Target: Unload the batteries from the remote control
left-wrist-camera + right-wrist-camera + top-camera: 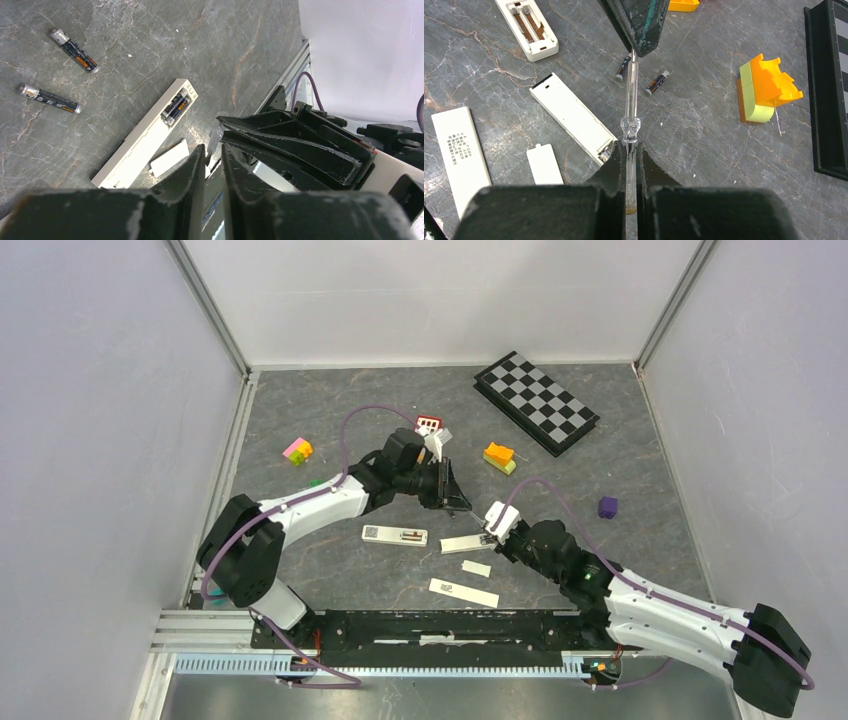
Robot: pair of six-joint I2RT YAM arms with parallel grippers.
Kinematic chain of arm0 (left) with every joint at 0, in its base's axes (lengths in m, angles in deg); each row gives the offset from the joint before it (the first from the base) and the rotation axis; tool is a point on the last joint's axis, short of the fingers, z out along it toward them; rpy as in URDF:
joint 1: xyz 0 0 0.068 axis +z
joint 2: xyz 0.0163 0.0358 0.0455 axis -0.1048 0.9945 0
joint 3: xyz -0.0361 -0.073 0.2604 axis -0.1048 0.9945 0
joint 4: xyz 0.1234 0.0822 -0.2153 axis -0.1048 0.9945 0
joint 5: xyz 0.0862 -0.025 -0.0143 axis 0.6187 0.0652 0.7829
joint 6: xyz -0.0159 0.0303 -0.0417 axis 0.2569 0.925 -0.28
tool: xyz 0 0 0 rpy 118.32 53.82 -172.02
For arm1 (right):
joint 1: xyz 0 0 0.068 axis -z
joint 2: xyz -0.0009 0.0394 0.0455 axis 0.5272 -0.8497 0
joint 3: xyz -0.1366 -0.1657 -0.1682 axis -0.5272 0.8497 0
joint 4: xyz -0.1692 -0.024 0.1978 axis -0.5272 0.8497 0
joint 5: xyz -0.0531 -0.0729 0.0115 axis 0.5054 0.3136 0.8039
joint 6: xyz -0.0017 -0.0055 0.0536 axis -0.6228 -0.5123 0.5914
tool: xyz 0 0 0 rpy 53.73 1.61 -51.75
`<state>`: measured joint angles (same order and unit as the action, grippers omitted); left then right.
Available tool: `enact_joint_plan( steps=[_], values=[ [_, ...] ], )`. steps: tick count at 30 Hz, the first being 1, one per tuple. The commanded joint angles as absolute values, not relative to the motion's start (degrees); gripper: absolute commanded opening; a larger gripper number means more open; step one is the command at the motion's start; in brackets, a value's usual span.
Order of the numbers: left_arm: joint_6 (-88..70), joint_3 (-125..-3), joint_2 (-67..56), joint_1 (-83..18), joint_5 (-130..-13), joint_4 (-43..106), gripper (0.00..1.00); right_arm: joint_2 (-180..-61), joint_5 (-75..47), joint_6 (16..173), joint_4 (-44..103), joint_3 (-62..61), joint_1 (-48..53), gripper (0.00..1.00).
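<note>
A white remote control [145, 137] lies on the grey table with its end compartment open and two batteries [176, 106] inside; its loose cover [170, 158] lies beside it. Two more batteries [74, 50] [50, 98] lie bare on the table. My right gripper [630, 147] is shut on the clear handle of a thin rod-like tool [631, 90], close to the remote control's [574, 117] open end. The tool's shaft reaches my left gripper [213, 150], whose jaws stand a narrow gap apart around the tool [216, 134].
A second white remote [394, 534] with an open compartment lies to the left. A third [463, 591] lies label-up near the arm bases. Toy blocks [499, 457] [607, 507] [297, 451] and a checkerboard [535, 402] sit farther back.
</note>
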<state>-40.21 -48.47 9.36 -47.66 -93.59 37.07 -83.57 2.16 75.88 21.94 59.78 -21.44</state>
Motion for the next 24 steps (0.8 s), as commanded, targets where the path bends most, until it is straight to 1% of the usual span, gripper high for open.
enact_joint_plan(
  steps=[1, 4, 6, 10, 12, 14, 15, 17, 19, 21, 24],
  values=[
    [-39.96, -50.76, 9.93, -48.3, -94.54, 36.88, 0.19, -83.52, 3.37, 76.84, 18.77, 59.73, -21.88, 0.0],
    [-39.66, -50.76, 10.19, -48.38, -94.76, 37.04, 0.08, -83.49, 3.45, 77.08, 18.76, 59.7, -21.93, 0.0],
    [-39.45, -50.76, 10.26, -48.38, -94.64, 37.12, 0.03, -83.43, 3.55, 77.33, 18.74, 59.68, -22.01, 0.0],
    [-38.12, -50.94, 10.28, -48.48, -94.85, 37.38, 0.02, -83.26, 3.72, 77.85, 18.73, 59.57, -22.01, 0.0],
    [-37.49, -50.72, 9.8, -48.48, -94.37, 37.32, 0.02, -82.98, 3.64, 78.3, 18.68, 59.45, -21.97, 0.05],
    [-36.93, -50.2, 9.05, -48.51, -94.23, 36.28, 0.02, -82.78, 3.1, 78.58, 18.56, 59.23, -21.97, 0.11],
    [-36.57, -49.78, 8.64, -48.51, -94.04, 35.63, 0.02, -82.73, 2.67, 78.67, 18.58, 59.15, -21.95, 0.17],
    [-36.45, -48.67, 7.71, -48.43, -93.69, 34.1, 0.02, -82.72, 2.78, 79.99, 18.5, 58.81, -21.97, 0.28],
    [-36.75, -47.3, 6.64, -48.47, -93.19, 30.73, 0.02, -82.7, 4.02, 83.02, 18.47, 58.5, -21.97, 0.43],
    [-36.67, -46.32, 5.66, -48.47, -92.82, 29.19, 0.02, -82.83, 5.74, 85.71, 18.47, 57.64, -21.98, 0.49],
    [-35.48, -45.18, 3.85, -48.39, -91.39, 28.32, 0.02, -82.44, 10.0, 91.77, 18.48, 55.92, -21.97, 0.62]
  ],
)
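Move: The clear screwdriver is still in the right fingers by its brown-capped end, its middle about 2 cm ahead, 2 cm left and 1 cm above that hand. From the left gripper, whose pads flank the other end, the middle is some 2 cm back, 2 cm right and 2 cm down. The opened remote lies some 4 cm back, 2 cm right and 12 cm below the left hand; a loose battery lies about 4 cm ahead, 1 cm left, on the same table top. Keep the left gripper in place above the table and shut its slightly open fingers to pinch the free end of the clear screwdriver. Hold the right hand still until that grip is made, then spread its fingers to a bit over half open to let go of the capped end, turning the right wrist only slightly, under 10 degrees. ##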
